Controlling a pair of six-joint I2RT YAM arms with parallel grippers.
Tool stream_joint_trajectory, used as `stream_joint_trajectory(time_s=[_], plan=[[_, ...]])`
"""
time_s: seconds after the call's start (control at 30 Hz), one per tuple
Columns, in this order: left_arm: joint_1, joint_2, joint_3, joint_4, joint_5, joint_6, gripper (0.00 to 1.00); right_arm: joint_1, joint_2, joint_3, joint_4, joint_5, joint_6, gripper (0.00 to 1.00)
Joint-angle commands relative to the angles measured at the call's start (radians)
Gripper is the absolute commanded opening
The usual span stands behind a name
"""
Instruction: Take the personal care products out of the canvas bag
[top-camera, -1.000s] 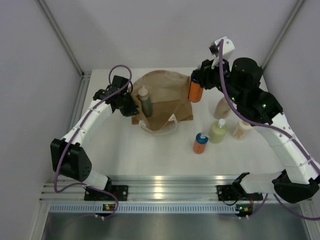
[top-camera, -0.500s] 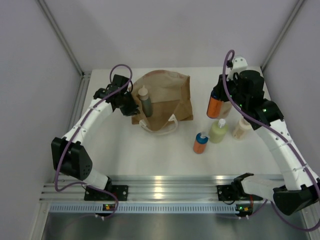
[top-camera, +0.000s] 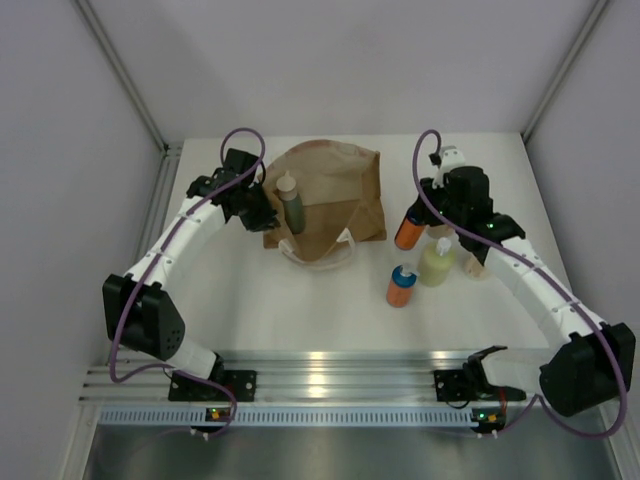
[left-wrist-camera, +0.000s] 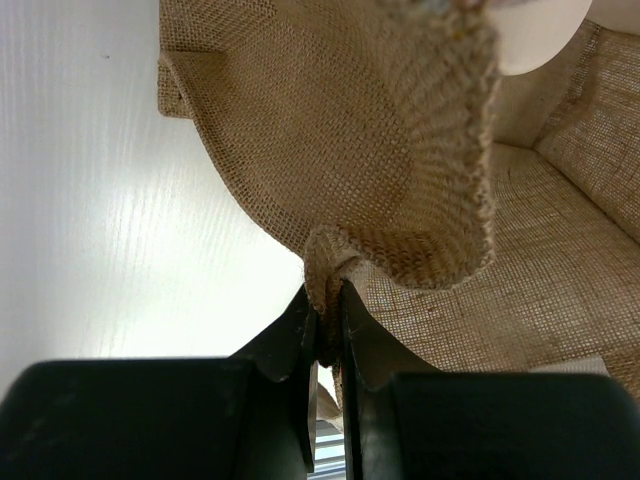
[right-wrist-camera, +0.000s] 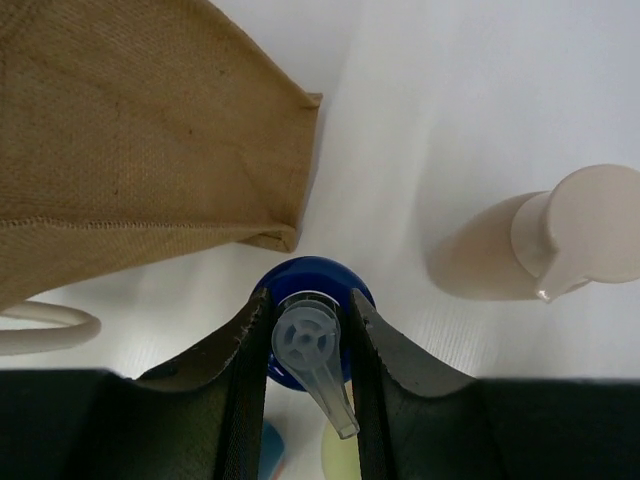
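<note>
The canvas bag lies at the back of the table, its mouth facing the arms. My left gripper is shut on the bag's rim, the fabric pinched between its fingers. A dark grey-green bottle with a white cap stands at the bag's mouth. My right gripper is shut on the pump top of an orange bottle with a blue cap, held upright just right of the bag. A yellow-green bottle, a second orange bottle and a tan bottle stand nearby.
A cream bottle stands on the table right of the held bottle. The bag's white rope handle lies looped on the table in front of the bag. Grey walls close in the table at the left, back and right.
My right arm has carried the orange bottle from the bag's far right corner toward the near side and lowered it beside the yellow-green bottle. The left arm has not moved.
</note>
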Motion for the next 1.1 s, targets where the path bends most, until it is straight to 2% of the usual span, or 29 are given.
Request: stream_joint_trajectory(time_s=[0.0,0.2,0.57,0.7,0.73,0.77,0.9,0.97,1.07], plan=[[0.009,0.026,0.016,-0.029,-0.017,0.024,0.0,-0.016,-0.014,-0.009,0.254,-0.028,0.026,0.0],[0.011,0.023,0.007,-0.027,-0.02,0.017,0.0,-0.016,0.015,-0.09,0.33,-0.026,0.009,0.0],[0.012,0.02,-0.005,-0.027,-0.023,0.011,0.0,-0.001,0.015,-0.144,0.34,-0.037,-0.003,0.1],[0.012,0.025,-0.001,-0.027,-0.022,0.009,0.0,0.022,0.018,-0.15,0.324,-0.014,-0.034,0.2],[0.012,0.026,0.001,-0.027,-0.02,0.009,0.0,0.031,0.02,-0.15,0.318,-0.009,-0.037,0.25],[0.012,0.026,0.002,-0.027,-0.02,0.009,0.0,0.035,0.021,-0.149,0.314,-0.006,-0.04,0.35],[0.012,0.028,0.008,-0.027,-0.022,0.014,0.0,0.047,0.021,-0.152,0.314,-0.005,-0.048,0.44],[0.012,0.028,0.007,-0.029,-0.022,0.014,0.0,0.051,0.018,-0.15,0.312,-0.006,-0.049,0.53],[0.012,0.025,0.002,-0.027,-0.023,0.015,0.0,0.053,0.015,-0.146,0.31,0.006,-0.046,0.57]])
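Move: The right hand holds the orange bottle by its dark-blue cap; the bare table spot for it lies almost straight beneath, about 19 cm below the hand and 1 cm left. From that hand the green bottle stands some 7 cm right and 5 cm back, the brown bottle 8 cm right and 6 cm ahead, the shorter orange bottle 10 cm back and 2 cm left, all lower. From the left hand the spot is roughly 32 cm right, level fore and aft, 14 cm down. The right fingers set the orange bottle's base on the table beside the green bottle, then let go of the dark-blue cap. The hand sinks about 5.5 cm, slowing towards the end, and as the fingers open partway it rises about 1 cm and drifts a little left, round the cap. ##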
